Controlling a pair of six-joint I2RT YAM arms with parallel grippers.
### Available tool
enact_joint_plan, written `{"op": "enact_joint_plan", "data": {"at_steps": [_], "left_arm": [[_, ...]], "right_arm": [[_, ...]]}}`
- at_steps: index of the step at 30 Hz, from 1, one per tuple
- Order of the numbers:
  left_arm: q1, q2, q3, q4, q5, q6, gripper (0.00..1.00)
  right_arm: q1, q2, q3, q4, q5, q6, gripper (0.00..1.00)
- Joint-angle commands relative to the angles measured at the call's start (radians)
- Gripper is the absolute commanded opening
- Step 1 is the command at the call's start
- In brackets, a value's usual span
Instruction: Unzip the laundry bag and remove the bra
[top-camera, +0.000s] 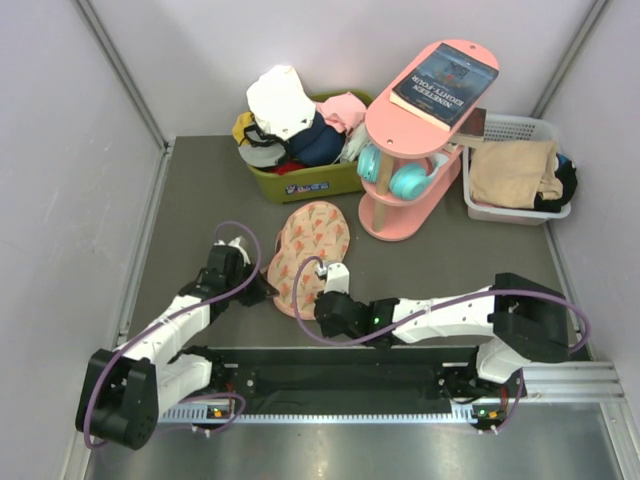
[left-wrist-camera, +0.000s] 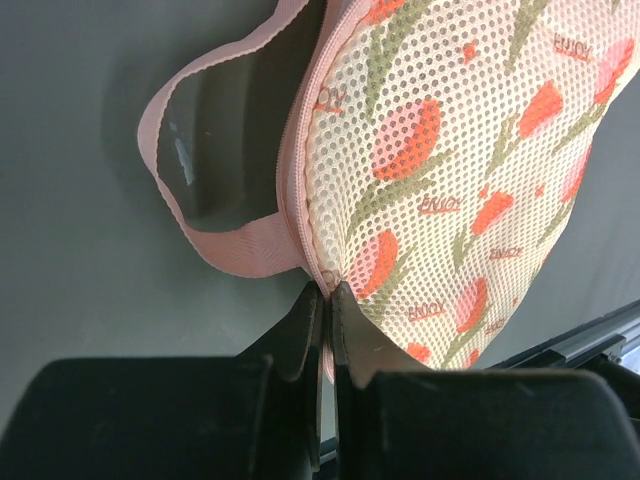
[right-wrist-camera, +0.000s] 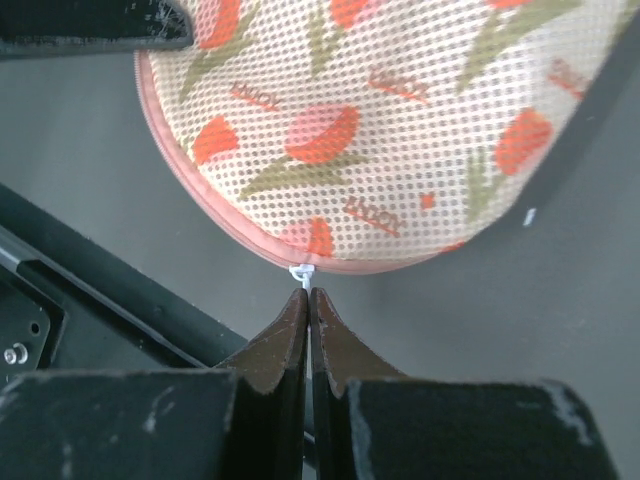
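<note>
The laundry bag (top-camera: 305, 255) is an oval peach mesh pouch with orange-red tulip prints and lies zipped on the grey table. My left gripper (left-wrist-camera: 326, 292) is shut on the bag's pink zip edge at its left side (left-wrist-camera: 470, 150), beside the pink loop (left-wrist-camera: 215, 245). My right gripper (right-wrist-camera: 308, 292) is shut on the small white zip pull (right-wrist-camera: 302, 271) at the bag's near rim (right-wrist-camera: 380, 140). In the top view the left gripper (top-camera: 262, 290) and right gripper (top-camera: 322, 305) flank the bag's near end. The bra is hidden inside.
A green bin (top-camera: 300, 180) of clothes stands behind the bag. A pink two-tier stand (top-camera: 420, 150) holds a book and teal headphones. A white basket (top-camera: 515, 170) with tan cloth is at the back right. A black rail (top-camera: 340, 375) runs along the near edge.
</note>
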Motion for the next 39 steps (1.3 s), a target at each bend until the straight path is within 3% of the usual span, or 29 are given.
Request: {"op": "enact_joint_plan", "data": {"at_steps": [1, 10, 25, 39], "left_arm": [[0.014, -0.003, 0.043, 0.045, -0.046, 0.032, 0.00], [0.017, 0.002, 0.075, 0.024, -0.076, 0.076, 0.00], [0.049, 0.025, 0.079, 0.016, -0.067, 0.118, 0.00], [0.072, 0.040, 0.079, 0.015, -0.049, 0.141, 0.00]], "right_arm": [[-0.028, -0.066, -0.011, -0.053, 0.078, -0.002, 0.00], [-0.028, -0.039, 0.023, -0.022, 0.039, -0.038, 0.00], [-0.045, -0.025, -0.057, -0.038, 0.039, 0.002, 0.00], [-0.232, -0.045, -0.114, -0.018, 0.081, -0.070, 0.00]]}}
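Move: The right hand already grips the zipper pull on the laundry bag's near rim. The bag's right edge, towards which the pull is being drawn, lies about 12 cm ahead, 5 cm to the right and 2 cm lower; the foot of the pink stand is some 24 cm ahead and 18 cm right. The left hand already pinches the bag's left rim, with the bag's middle about 6 cm ahead, 8 cm right and 3 cm lower. Still pinching the zipper pull, the right hand draws it along the near rim towards the bag's right edge: a short lift forward and right, a pause, then a sweep right and forward while sinking, about 5 cm each way overall, turning some 10 degrees clockwise. The left hand keeps its pinch on the left rim and eases about 2 cm forward and left. ##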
